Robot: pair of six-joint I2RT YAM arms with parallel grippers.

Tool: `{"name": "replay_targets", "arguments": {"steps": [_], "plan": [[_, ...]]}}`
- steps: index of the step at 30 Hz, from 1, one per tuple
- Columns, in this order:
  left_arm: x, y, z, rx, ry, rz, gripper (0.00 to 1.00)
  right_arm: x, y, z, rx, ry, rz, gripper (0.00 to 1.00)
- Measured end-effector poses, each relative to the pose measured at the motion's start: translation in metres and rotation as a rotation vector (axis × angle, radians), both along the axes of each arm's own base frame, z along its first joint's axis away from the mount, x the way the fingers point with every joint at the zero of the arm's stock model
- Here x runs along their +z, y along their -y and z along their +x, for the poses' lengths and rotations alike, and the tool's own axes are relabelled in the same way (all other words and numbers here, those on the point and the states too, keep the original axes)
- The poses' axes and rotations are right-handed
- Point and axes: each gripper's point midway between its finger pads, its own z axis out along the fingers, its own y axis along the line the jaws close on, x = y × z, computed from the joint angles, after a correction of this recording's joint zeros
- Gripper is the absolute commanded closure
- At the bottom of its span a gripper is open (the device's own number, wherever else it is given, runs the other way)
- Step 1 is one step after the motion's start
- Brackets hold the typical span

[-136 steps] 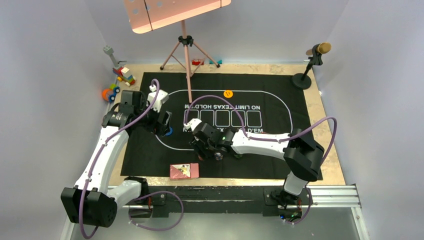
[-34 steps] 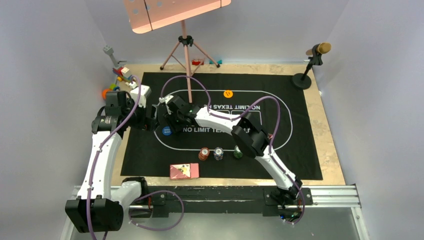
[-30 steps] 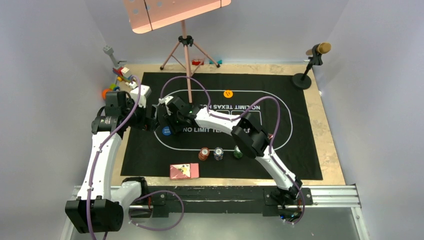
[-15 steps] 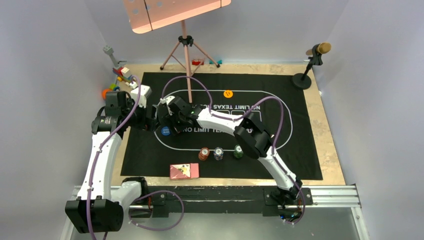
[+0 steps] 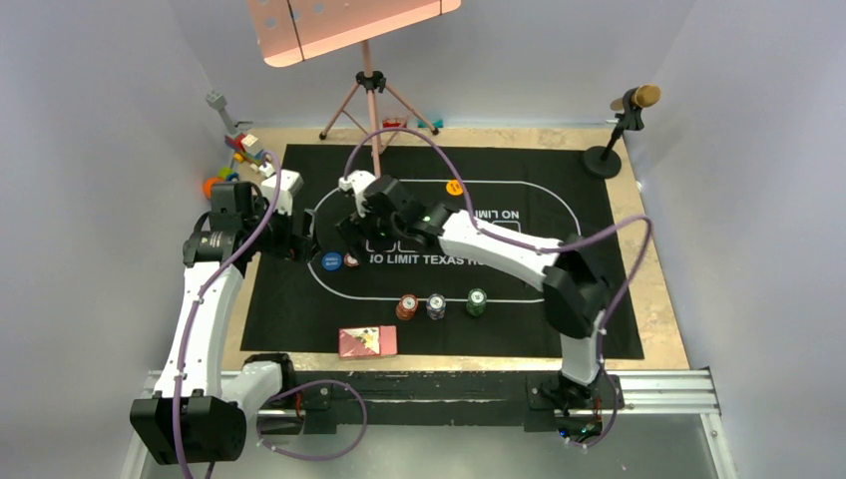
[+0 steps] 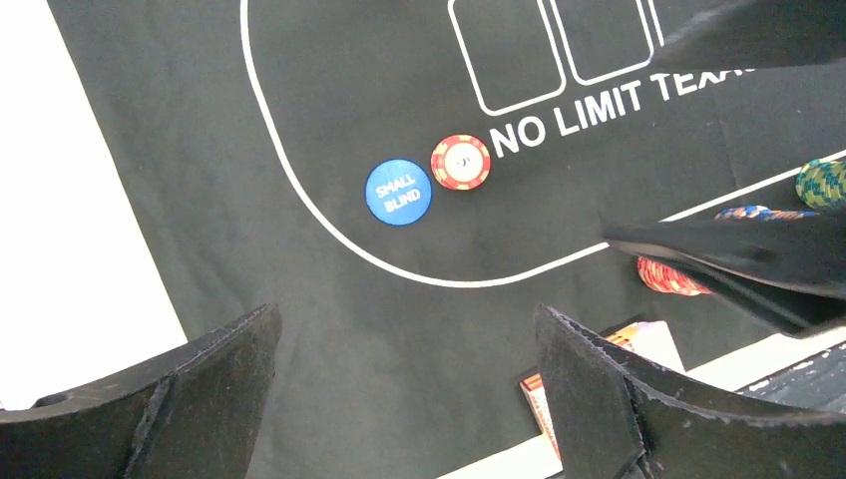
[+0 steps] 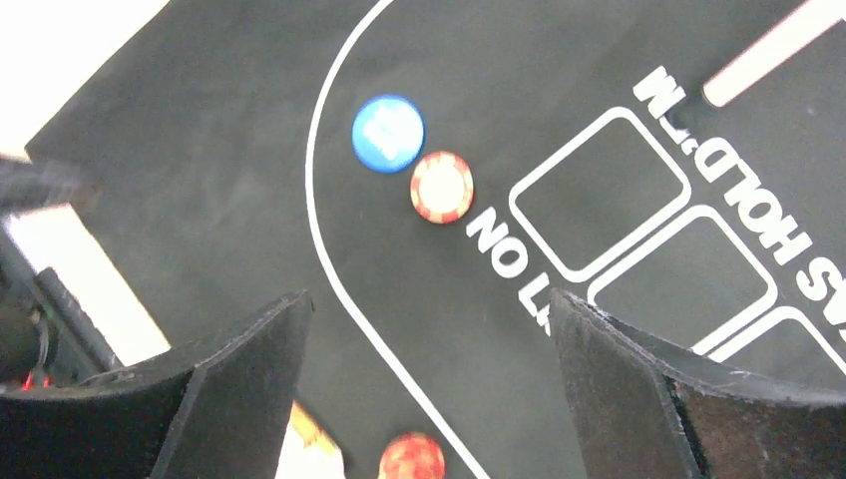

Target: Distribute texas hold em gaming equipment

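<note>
A single red chip (image 5: 351, 260) lies flat on the mat, just right of the blue "small blind" disc (image 5: 331, 261). Both show in the left wrist view, the chip (image 6: 461, 162) and the disc (image 6: 398, 192), and in the right wrist view, the chip (image 7: 442, 187) and the disc (image 7: 388, 133). My right gripper (image 5: 354, 238) hovers open above them, holding nothing. My left gripper (image 5: 302, 242) stands open and empty just left of the disc. Red (image 5: 406, 306), blue (image 5: 436, 306) and green (image 5: 476, 301) chip stacks line the mat's near side. The card box (image 5: 367, 341) lies at the front edge. An orange disc (image 5: 455, 187) sits far back.
The black felt mat (image 5: 599, 299) covers most of the table. A music stand's tripod (image 5: 371, 85) stands at the back, one leg over the mat. A microphone stand (image 5: 604, 158) is at the back right. Toy blocks (image 5: 244, 150) sit at the back left.
My right gripper has opened and pulled back and to the right, leaving the red chip beside the blue disc. The left arm has not moved.
</note>
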Motion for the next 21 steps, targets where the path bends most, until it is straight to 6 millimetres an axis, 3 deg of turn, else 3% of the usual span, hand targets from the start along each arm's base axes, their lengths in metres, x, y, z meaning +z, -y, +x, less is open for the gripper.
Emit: {"name": "replay_targets", "arguments": {"steps": [2, 5, 7, 13, 21], "plan": [[0.000, 0.000, 0.000, -0.001, -0.001, -0.001, 0.00, 0.013, 0.015, -0.013, 0.010, 0.009, 0.011, 0.05], [-0.001, 0.001, 0.000, -0.004, -0.005, -0.004, 0.00, 0.015, 0.038, -0.035, 0.024, 0.000, -0.002, 0.04], [-0.003, 0.001, 0.001, -0.005, -0.013, -0.006, 0.00, 0.004, 0.048, -0.047, 0.038, -0.021, -0.023, 0.03], [-0.005, 0.002, 0.001, -0.009, -0.024, -0.011, 0.00, -0.056, 0.078, -0.078, 0.055, -0.119, -0.148, 0.03], [-0.005, 0.004, 0.001, -0.015, -0.025, -0.018, 0.00, -0.070, 0.084, -0.086, 0.060, -0.140, -0.173, 0.12]]}}
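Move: From the right hand, already open and clear of the chip just laid down, the red chip stack stands about 9 cm back and 8 cm to the right, its middle some 10 cm below. Level with that stack, the blue stack is 7 cm farther right; the card box sits about 8 cm nearer the base and 9 cm to the stack's left. The red stack is some 6 cm back, 17 cm right and 14 cm below the left hand. Bring the open right gripper back and to the right in one quick sweep, about 12 cm across the mat, away from the laid chip to the red stack. Rise a centimetre or two first, then sink to end about 7 cm lower, easing off over the stack. Tip the fingers some 10 degrees steeper and keep them wide, not yet gripping. ##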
